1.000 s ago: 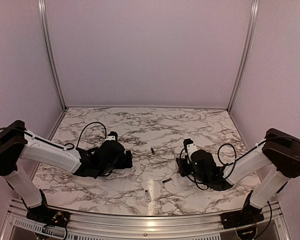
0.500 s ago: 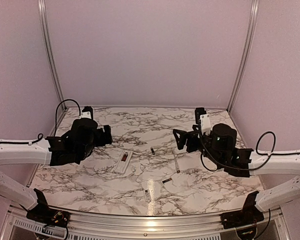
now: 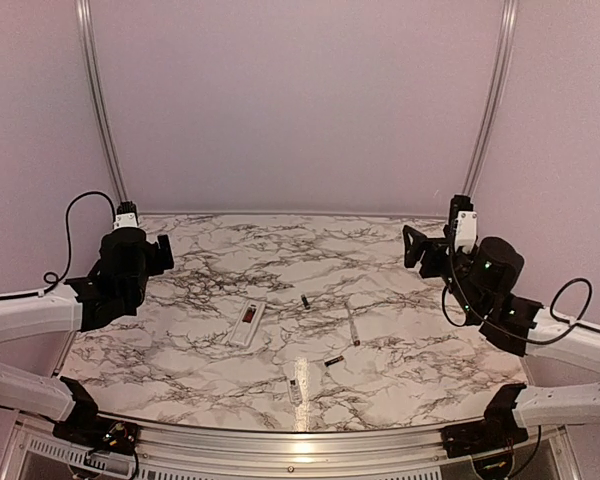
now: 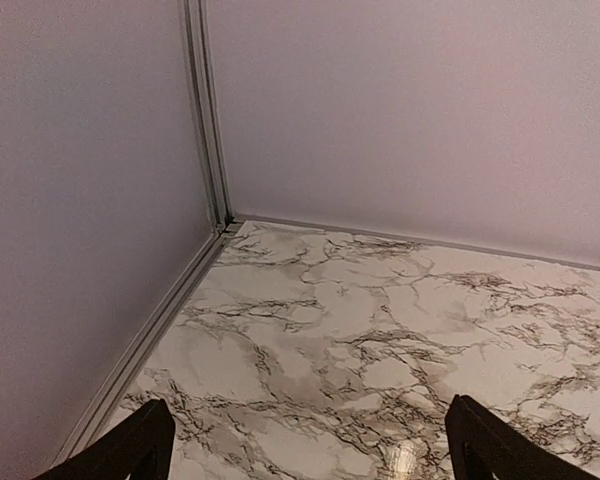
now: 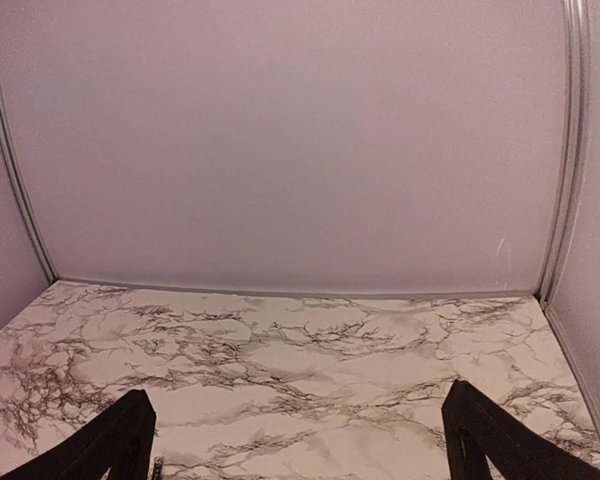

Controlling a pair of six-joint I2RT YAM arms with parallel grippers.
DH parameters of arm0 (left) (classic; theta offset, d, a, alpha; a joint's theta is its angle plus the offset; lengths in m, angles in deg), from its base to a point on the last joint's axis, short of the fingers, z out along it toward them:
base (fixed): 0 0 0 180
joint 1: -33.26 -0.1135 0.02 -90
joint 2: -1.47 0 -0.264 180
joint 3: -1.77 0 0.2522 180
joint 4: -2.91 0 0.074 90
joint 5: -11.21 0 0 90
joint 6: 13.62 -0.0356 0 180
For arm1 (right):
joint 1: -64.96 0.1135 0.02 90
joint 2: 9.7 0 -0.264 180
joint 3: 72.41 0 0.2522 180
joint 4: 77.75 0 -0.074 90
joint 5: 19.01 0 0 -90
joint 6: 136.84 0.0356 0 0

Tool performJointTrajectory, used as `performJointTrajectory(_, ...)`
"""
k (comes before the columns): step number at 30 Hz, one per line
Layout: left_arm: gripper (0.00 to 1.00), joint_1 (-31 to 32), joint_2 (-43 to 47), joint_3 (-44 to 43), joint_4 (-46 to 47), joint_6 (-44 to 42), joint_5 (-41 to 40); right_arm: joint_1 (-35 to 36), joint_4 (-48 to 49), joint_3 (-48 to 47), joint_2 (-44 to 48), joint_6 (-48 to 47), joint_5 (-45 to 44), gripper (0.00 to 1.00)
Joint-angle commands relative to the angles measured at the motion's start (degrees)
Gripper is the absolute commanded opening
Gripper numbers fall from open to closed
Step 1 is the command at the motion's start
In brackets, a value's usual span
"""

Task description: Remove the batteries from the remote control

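The white remote control [image 3: 247,324] lies on the marble table [image 3: 280,255], left of centre, its back with the dark recess facing up. One battery [image 3: 305,300] lies to its right. The other battery [image 3: 333,361] lies nearer the front. My left gripper [image 3: 160,252] is raised at the far left, open and empty, and it also shows in the left wrist view [image 4: 308,425]. My right gripper [image 3: 412,250] is raised at the far right, open and empty, and it also shows in the right wrist view [image 5: 298,410]. Both wrist views show only bare table and walls between the fingers.
A thin pale strip [image 3: 352,325] lies between the two batteries. A bright glare spot [image 3: 296,385] sits near the front edge. Pale walls with metal corner posts [image 3: 100,110] close off the back and sides.
Both arms have lifted from the table's middle and swung outward and back to the sides. The remote and the pale strip now lie uncovered on the table.
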State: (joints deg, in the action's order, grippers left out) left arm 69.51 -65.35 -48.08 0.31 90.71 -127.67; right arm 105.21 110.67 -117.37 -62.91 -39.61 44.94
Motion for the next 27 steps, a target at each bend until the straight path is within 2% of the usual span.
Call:
performJointTrajectory(1,0.99,-3.68,2.48,5.95,16.48,-11.87,-1.40,-4.47,4.68,4.28,0.46,0.13,-7.21,0.98)
performJointTrajectory(4,0.99,-6.58,2.60,11.37,26.71,-17.05,-0.67,-7.55,8.36,6.74,-0.08,-0.33,-11.19,0.99)
performJointTrajectory(7,0.99,-12.34,1.43,12.79,28.12,-15.37,2.87,-9.18,10.75,8.04,-0.54,-2.14,-15.58,0.98)
performJointTrajectory(9,0.99,-16.02,-0.13,13.81,29.84,-15.05,5.48,-10.41,10.70,7.62,-1.78,-3.00,-22.54,0.98)
performJointTrajectory(11,0.99,-18.14,-2.00,16.15,35.51,-18.17,7.39,-11.62,9.27,6.04,-4.15,-3.70,-27.56,0.98)
performJointTrajectory(15,0.99,-20.18,-7.26,20.34,48.12,-20.86,9.70,-17.31,1.72,1.74,-10.65,0.75,-21.50,0.98)
performJointTrajectory(17,0.99,-21.35,-9.58,20.87,51.82,-19.60,11.38,-20.28,1.45,1.37,-13.75,3.12,-21.26,0.98)
performJointTrajectory(20,0.99,-22.15,-13.23,21.75,57.66,-20.97,12.67,-23.67,6.07,2.77,-17.69,0.48,-18.99,0.99)
performJointTrajectory(24,0.99,-25.32,-15.60,18.48,52.43,-18.21,17.71,-29.51,8.96,3.91,-21.73,-0.50,-10.91,0.98)
performJointTrajectory(27,0.99,-28.13,-17.98,19.12,54.21,-15.88,21.96,-31.48,16.90,6.91,-24.30,-2.55,-4.27,0.98)
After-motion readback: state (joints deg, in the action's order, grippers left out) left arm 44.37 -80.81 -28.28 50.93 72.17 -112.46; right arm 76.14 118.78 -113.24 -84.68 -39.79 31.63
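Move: Behind and to the right of the empty left hand lies the open remote, roughly 19 cm right, 4 cm back and 20 cm below. From the right hand, also empty, the remote lies about 35 cm left, 1 cm back and 27 cm below. On that same table level the far battery is some 20 cm left and 6 cm ahead of the right hand, the near battery 13 cm left and 11 cm back, the thin stick 8 cm left and 1 cm back. Backing off to opposite sides, both hands stay wide open and touch nothing. The right hand swings about 20 cm right, away from the batteries and stick, sinking steadily and edging forward as it turns some 40 degrees clockwise and tips down; the left hand slides left, away from the remote, then mostly sinks about 5 cm. ##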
